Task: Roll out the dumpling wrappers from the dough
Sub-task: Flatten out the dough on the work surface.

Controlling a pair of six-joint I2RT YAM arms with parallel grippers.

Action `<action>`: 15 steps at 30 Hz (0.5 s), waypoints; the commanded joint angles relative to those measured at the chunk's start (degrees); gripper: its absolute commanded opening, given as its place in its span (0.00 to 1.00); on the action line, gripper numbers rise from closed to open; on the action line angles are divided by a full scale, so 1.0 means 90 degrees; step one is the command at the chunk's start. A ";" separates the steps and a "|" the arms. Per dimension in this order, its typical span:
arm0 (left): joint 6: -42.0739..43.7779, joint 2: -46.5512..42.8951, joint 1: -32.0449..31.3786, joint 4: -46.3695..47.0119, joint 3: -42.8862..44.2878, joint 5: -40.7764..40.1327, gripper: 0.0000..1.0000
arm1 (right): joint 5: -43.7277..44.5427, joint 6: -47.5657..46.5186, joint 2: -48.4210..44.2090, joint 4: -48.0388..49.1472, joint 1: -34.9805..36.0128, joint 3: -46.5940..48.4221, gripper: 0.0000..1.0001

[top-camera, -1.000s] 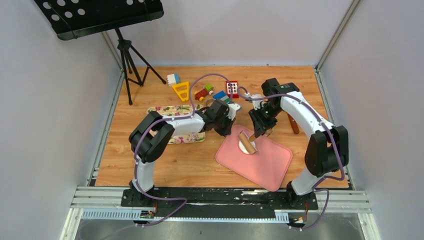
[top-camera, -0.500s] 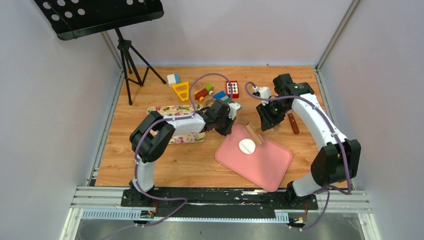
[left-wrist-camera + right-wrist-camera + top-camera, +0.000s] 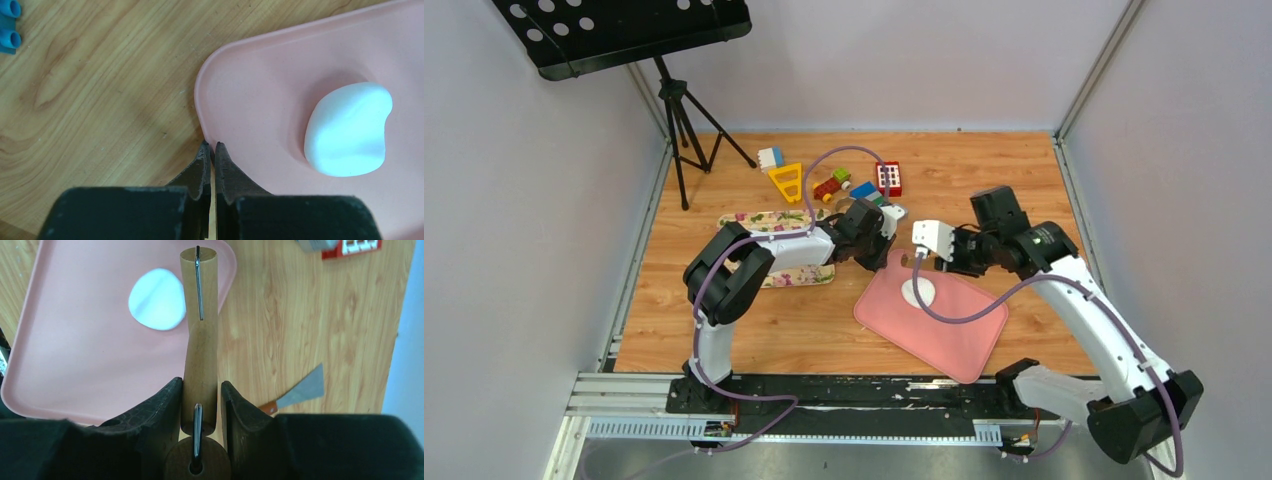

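Observation:
A flattened white lump of dough (image 3: 918,292) lies on the pink mat (image 3: 954,330), toward its far end. In the left wrist view the dough (image 3: 348,130) sits right of my left gripper (image 3: 210,145), which is shut on the mat's raised rim (image 3: 200,107) at its corner. My right gripper (image 3: 201,385) is shut on a wooden rolling pin (image 3: 200,315). It holds the pin in the air above the mat's far edge, just beside the dough (image 3: 157,299) and not touching it. No dumpling wrappers are in view.
A scraper with a wooden handle (image 3: 300,392) lies on the wood right of the mat. Toy bricks (image 3: 864,180) and a floral board (image 3: 774,222) sit behind the left arm. A tripod (image 3: 679,130) stands at the back left.
The right arm lifted the rolling pin higher, turned it almost in place, and now holds it raised over the mat's far edge. The left gripper stayed put.

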 commanded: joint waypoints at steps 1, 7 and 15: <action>0.0293 0.0297 -0.0053 -0.0326 -0.0001 0.0116 0.00 | 0.0136 -0.0703 0.0319 0.0172 0.0685 0.0186 0.00; 0.0308 0.0282 -0.0053 -0.0320 -0.0001 0.0106 0.00 | 0.0991 -0.0696 0.0737 0.0329 0.1412 -0.0390 0.00; 0.0308 0.0268 -0.0053 -0.0302 -0.0021 0.0077 0.00 | 0.2314 -0.0306 0.1345 -0.0118 0.2536 -0.0920 0.00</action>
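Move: Below the right hand's raised roller, the dough lies about 9 cm to the hand's left, 2 cm ahead and 18 cm down. The pink tray's middle is 3 cm back and 6 cm left; the corner in the left fingers is some 7 cm ahead and 17 cm left. The scraper lies roughly 17 cm ahead and 8 cm right. From the left hand the dough is about 8 cm right and 5 cm back, practically level. Bringing the roller back down, the right hand first swings some 3 cm to its left, then sinks steeply, about 7 cm in all and drawing back 2 cm, onto the dough. The wrist turns some 15 degrees counter-clockwise while its left side dips about 20; the fingers keep the roller's handle. The left hand stays put, still pinching the tray's corner. ##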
